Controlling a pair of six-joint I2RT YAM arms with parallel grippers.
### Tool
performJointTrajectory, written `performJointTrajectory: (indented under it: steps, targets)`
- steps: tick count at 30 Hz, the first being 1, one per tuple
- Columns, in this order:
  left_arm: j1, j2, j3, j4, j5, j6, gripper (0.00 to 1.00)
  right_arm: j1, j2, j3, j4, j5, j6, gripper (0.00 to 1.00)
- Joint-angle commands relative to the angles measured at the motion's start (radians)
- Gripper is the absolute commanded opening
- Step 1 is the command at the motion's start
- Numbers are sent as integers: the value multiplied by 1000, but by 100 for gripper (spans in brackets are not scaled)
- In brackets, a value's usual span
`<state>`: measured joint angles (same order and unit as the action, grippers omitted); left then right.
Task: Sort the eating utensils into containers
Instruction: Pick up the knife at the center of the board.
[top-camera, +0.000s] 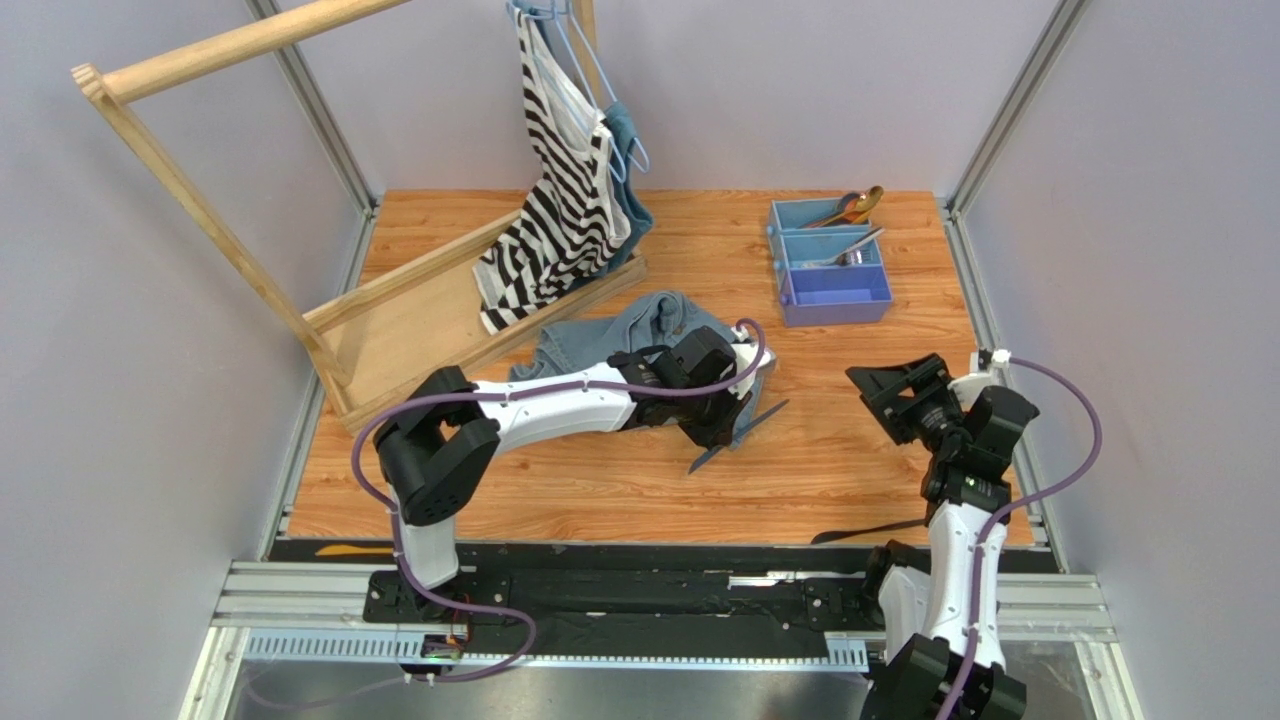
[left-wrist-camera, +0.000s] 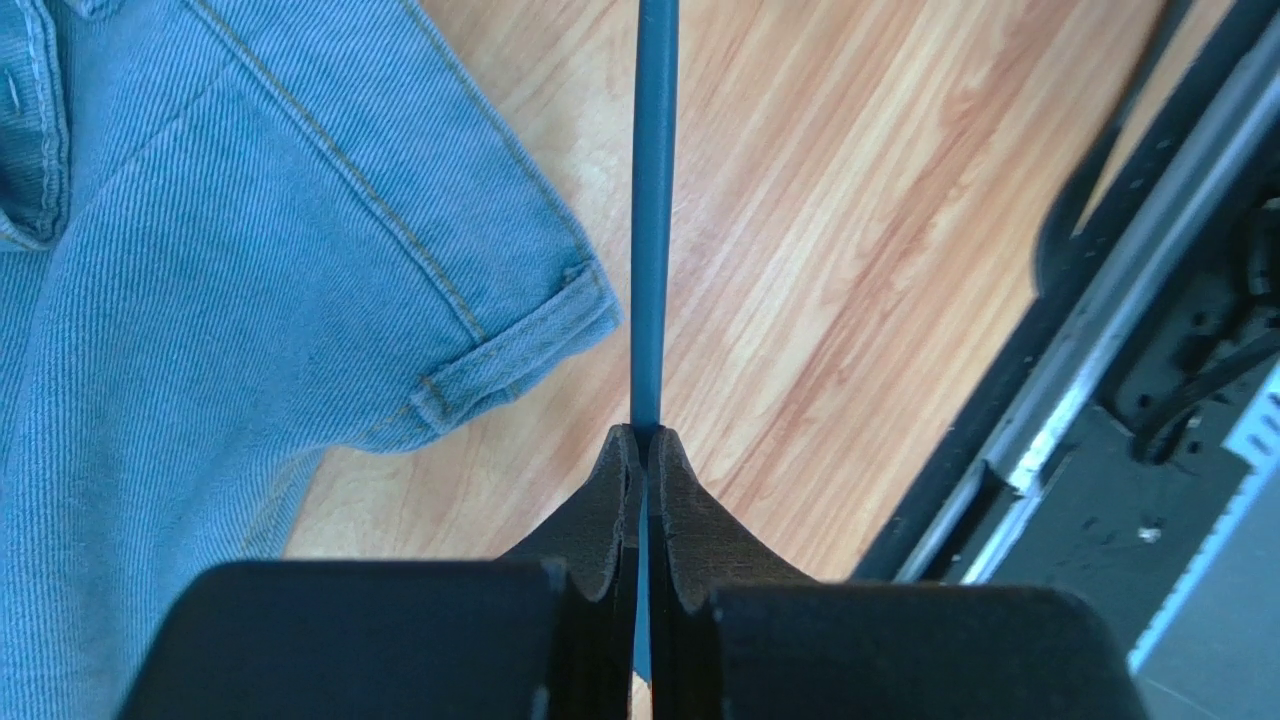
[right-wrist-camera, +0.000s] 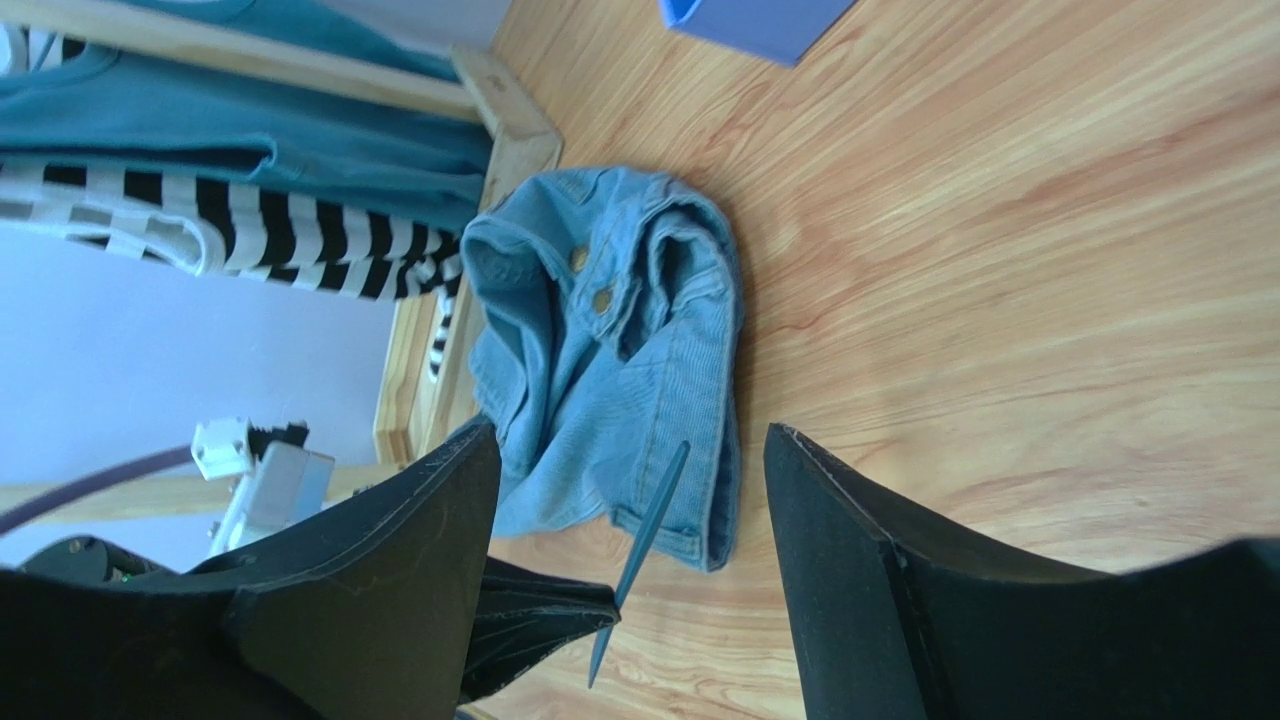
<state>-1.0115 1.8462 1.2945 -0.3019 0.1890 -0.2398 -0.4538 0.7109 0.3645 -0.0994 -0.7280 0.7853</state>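
My left gripper (top-camera: 724, 408) is shut on a slim dark blue utensil (top-camera: 739, 435), held just above the wooden table; in the left wrist view the utensil (left-wrist-camera: 654, 225) runs straight out from the closed gripper (left-wrist-camera: 646, 435). My right gripper (top-camera: 902, 393) stands open to the right of it, nothing between its fingers (right-wrist-camera: 857, 570); the blue utensil (right-wrist-camera: 639, 548) shows beyond its gap (right-wrist-camera: 631, 431). The light blue container (top-camera: 830, 293) sits at the back right with spoons (top-camera: 857, 206) and a silver fork (top-camera: 851, 252) in it. A dark utensil (top-camera: 869, 531) lies at the table's front edge.
A crumpled denim garment (top-camera: 631, 333) lies just behind the left gripper. A wooden clothes rack (top-camera: 406, 300) with a striped shirt (top-camera: 556, 195) on a hanger fills the back left. A yellow utensil (top-camera: 353, 551) rests on the black rail at the front left.
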Motion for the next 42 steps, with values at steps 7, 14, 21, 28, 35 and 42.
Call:
performJointTrajectory:
  steps: [7,14,21,28,35,42]
  targets:
    - [31,-91,40,58,84,-108,0,228,113,7,213,-31,95,67]
    - [51,-105,49,72,98,-127,0,391,179,14,254,54,130,55]
    - [53,-110,65,57,84,-125,0,408,213,2,264,70,135,50]
    - [53,-130,63,60,113,-122,0,423,246,-15,316,88,152,47]
    - [53,-137,74,47,148,-124,0,480,341,-22,443,75,193,20]
    - [53,-134,77,26,132,-104,0,489,299,-10,391,101,180,0]
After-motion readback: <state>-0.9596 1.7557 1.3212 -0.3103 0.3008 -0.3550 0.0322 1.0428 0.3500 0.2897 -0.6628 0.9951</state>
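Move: Already held in the left fingers above the board, the blue knife has its middle about 16 cm left of the open right hand, 3 cm back and 9 cm lower; its free handle end is nearer, some 11 cm left, level with it fore and aft, and 8 cm lower. The right gripper stands roughly 18 cm right of the left hand, 5 cm ahead, 10 cm higher. From the right hand, the container box lies 21 cm ahead and 5 cm left, the black knife 18 cm straight back, both well below. Reaching about 12 cm to its left while swinging some 20 degrees counter-clockwise, the right hand comes to the blue knife's free handle end and closes from well open to nearly shut, pinching it. The left hand keeps its grip and lifts the knife about 5 cm to meet it, tilting so the handle side rises roughly 10 degrees. ##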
